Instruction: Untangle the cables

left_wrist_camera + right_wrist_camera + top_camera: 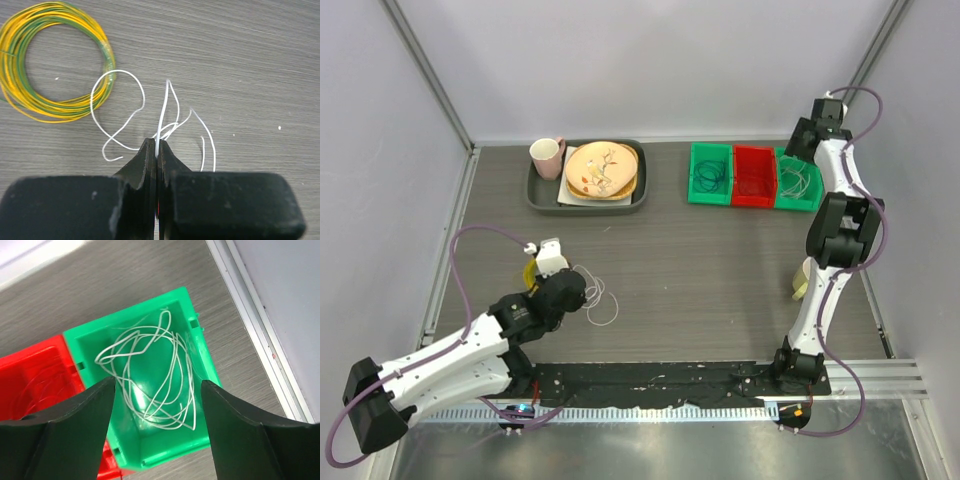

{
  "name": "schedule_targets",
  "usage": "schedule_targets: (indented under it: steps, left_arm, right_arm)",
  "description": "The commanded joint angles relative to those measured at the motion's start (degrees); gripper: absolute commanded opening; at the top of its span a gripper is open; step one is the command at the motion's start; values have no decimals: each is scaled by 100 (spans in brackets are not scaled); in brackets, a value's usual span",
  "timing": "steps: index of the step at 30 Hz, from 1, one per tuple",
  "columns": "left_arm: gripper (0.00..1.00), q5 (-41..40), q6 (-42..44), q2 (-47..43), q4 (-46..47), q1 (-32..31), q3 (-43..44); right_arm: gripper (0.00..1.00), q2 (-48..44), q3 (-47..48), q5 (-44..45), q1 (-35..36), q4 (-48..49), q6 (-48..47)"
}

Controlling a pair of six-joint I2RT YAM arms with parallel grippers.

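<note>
In the left wrist view a thin white cable lies in loose loops on the grey wood table. My left gripper is shut on one strand of it, low over the table. From above, that gripper sits at the left with the white cable spread just to its right. My right gripper is open, hovering above the rightmost green bin, with nothing between its fingers. A coiled white cable lies inside that bin. The left green bin holds a dark cable.
A yellow-green wire ring lies just left of the white cable. A red bin stands between the two green bins. At the back sits a dark tray with plates and a pink mug. A pale yellowish object lies by the right arm.
</note>
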Motion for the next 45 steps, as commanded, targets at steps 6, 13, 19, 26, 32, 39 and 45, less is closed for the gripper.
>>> schedule_targets:
  steps: [6,13,19,26,32,39,45]
  left_arm:
    - [0,814,311,385,1056,31,327]
    - [0,2298,969,1167,1961,31,1196]
    - [0,3066,1006,1774,2648,-48,1461]
    - [6,3100,769,2643,2507,-40,1312]
    - [40,3567,742,3268,2437,-40,1189]
    - [100,3138,654,2461,2008,-40,820]
    - [100,2321,470,889,1164,-40,477]
  right_arm:
    - [90,-2217,-738,-2239,418,376,-277]
    - [90,-4282,-3442,-2365,1482,1948,405]
    - [90,-5759,-5254,-2427,1685,2654,1103]
    - [90,-6323,-5898,-1812,2545,2179,1173]
    - [90,-5981,-5724,-1013,3442,1776,1279]
    - [90,-5594,-5249,-99,4128,1345,1375]
    - [90,-5278,-5536,113,4875,958,1200]
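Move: My left hand holds the white cable shut in its fingers. The part on the table centres about 3 cm ahead and 3 cm right, 10 cm below. The open spot I take it to is some 22 cm right and 3 cm ahead, and the yellow-green coil is 10 cm ahead, 11 cm left. From my open right hand the white cable lies about 63 cm left and 33 cm back; the right green bin is 4 cm ahead, straight below, and the red bin 14 cm left of that bin. I carry the white cable right with my left hand, about 16 cm in a hump, swinging clockwise nearly 30 degrees, then sink below my starting height, open wide to let go and start to lift. Meanwhile my right hand opens a bit further, climbs from the green bin and sweeps some 34 cm left and 23 cm back, turning counter-clockwise, then sinks partway towards the cable. ##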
